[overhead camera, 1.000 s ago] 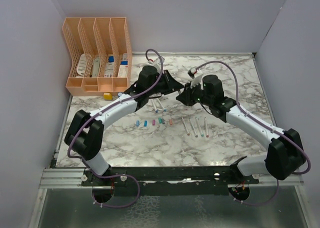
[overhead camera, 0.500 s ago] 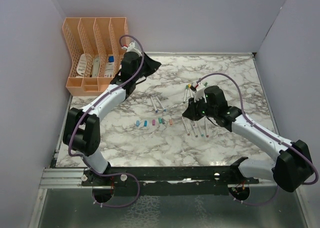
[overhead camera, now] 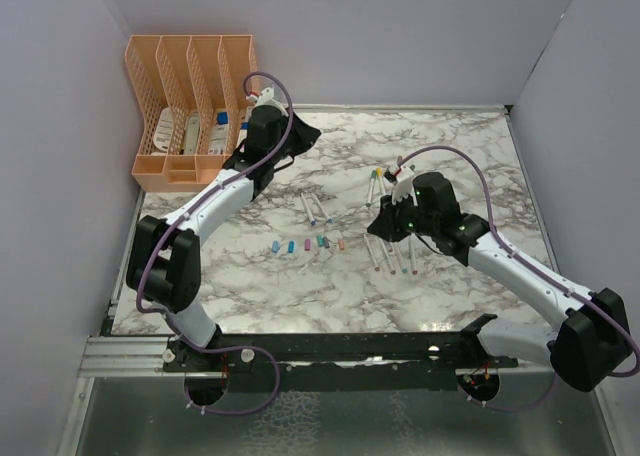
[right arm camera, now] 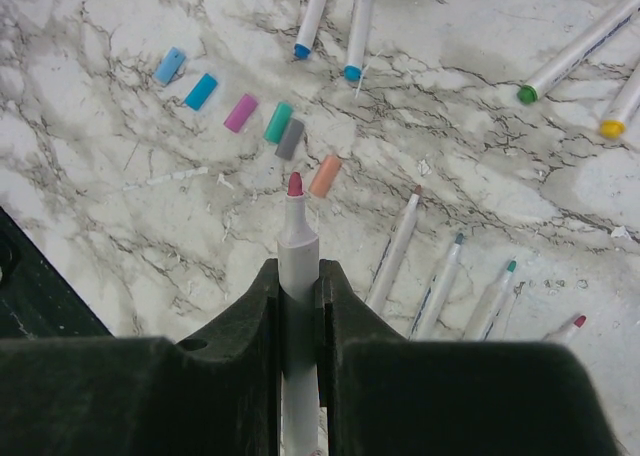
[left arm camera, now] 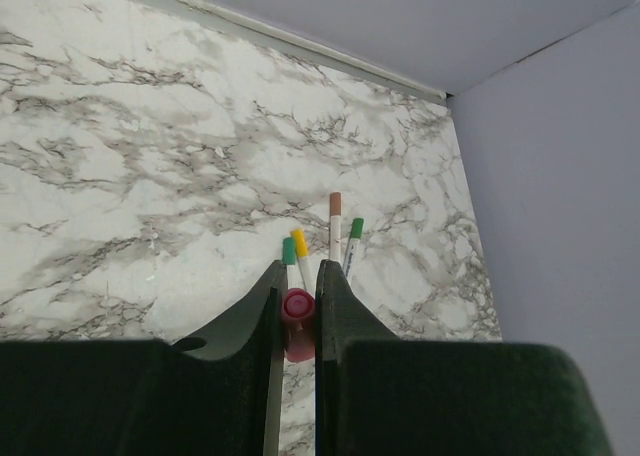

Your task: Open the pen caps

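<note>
My left gripper is shut on a pink pen cap; in the top view it hangs over the back left of the table. My right gripper, over the middle right, is shut on a pale grey pen whose red tip is bare. Several loose pen caps lie in a row. Several uncapped pens lie beside my right gripper. Capped pens with green and yellow ends lie further back. Two blue-ended pens lie at the middle.
An orange file organiser with small packets in it stands at the back left, close to my left arm. Pale walls close in the left, back and right of the marble table.
A second ago both grippers met over the middle back. They have pulled apart: the left swung back and left with the pink cap, the right came forward and right with the pen.
</note>
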`<move>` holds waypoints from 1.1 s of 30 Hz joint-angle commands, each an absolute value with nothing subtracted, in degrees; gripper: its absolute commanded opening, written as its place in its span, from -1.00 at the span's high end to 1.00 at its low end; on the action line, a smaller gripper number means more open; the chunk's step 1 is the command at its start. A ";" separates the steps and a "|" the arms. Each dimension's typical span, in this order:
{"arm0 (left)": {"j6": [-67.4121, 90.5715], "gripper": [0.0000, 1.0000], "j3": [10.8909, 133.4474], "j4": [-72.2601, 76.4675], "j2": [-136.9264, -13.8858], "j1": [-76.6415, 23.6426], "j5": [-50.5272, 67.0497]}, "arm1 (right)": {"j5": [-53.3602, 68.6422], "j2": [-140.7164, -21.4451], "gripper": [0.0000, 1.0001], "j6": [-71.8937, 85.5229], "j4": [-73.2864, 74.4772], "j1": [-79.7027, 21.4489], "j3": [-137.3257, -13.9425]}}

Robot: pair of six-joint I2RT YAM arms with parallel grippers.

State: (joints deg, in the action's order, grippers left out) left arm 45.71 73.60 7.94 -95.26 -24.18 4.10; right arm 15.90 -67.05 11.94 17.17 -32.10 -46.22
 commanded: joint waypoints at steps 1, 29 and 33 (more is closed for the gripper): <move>43.65 1.00 75.07 6.21 -92.32 -23.73 1.41 | 14.42 -65.81 0.97 12.87 17.13 -32.26 -45.56; 38.81 1.00 42.87 -15.82 -63.50 -28.37 -2.37 | 6.50 -115.89 0.97 8.10 10.57 -33.30 -82.92; 39.11 1.00 40.22 -16.13 -63.18 -28.56 -2.85 | 6.68 -118.63 0.97 7.41 10.45 -33.52 -84.62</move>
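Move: Held by the left hand, the pink cap is bound for the free spot at the left end of the cap row, some 14 cm back, 15 cm left and 24 cm below; the light-blue cap lies 4 cm right of that spot, the blue cap 8 cm. For the uncapped pink pen, the right hand's spot is about 17 cm ahead, 8 cm left and 14 cm below, with the nearer blue pen 3 cm to that spot's left. The orange cap is 8 cm ahead, 7 cm left of the right hand. Drawing the already separated cap and pen to their own rows, both arms move together. The left hand lifts slightly, then swings back about 18 cm, down and somewhat left towards the cap row, fingers tipping some 25 degrees further down, still pinching the cap. The right hand keeps its grip on the pen and carries it forward about 16 cm, sinking and drifting left towards the blue pens. ##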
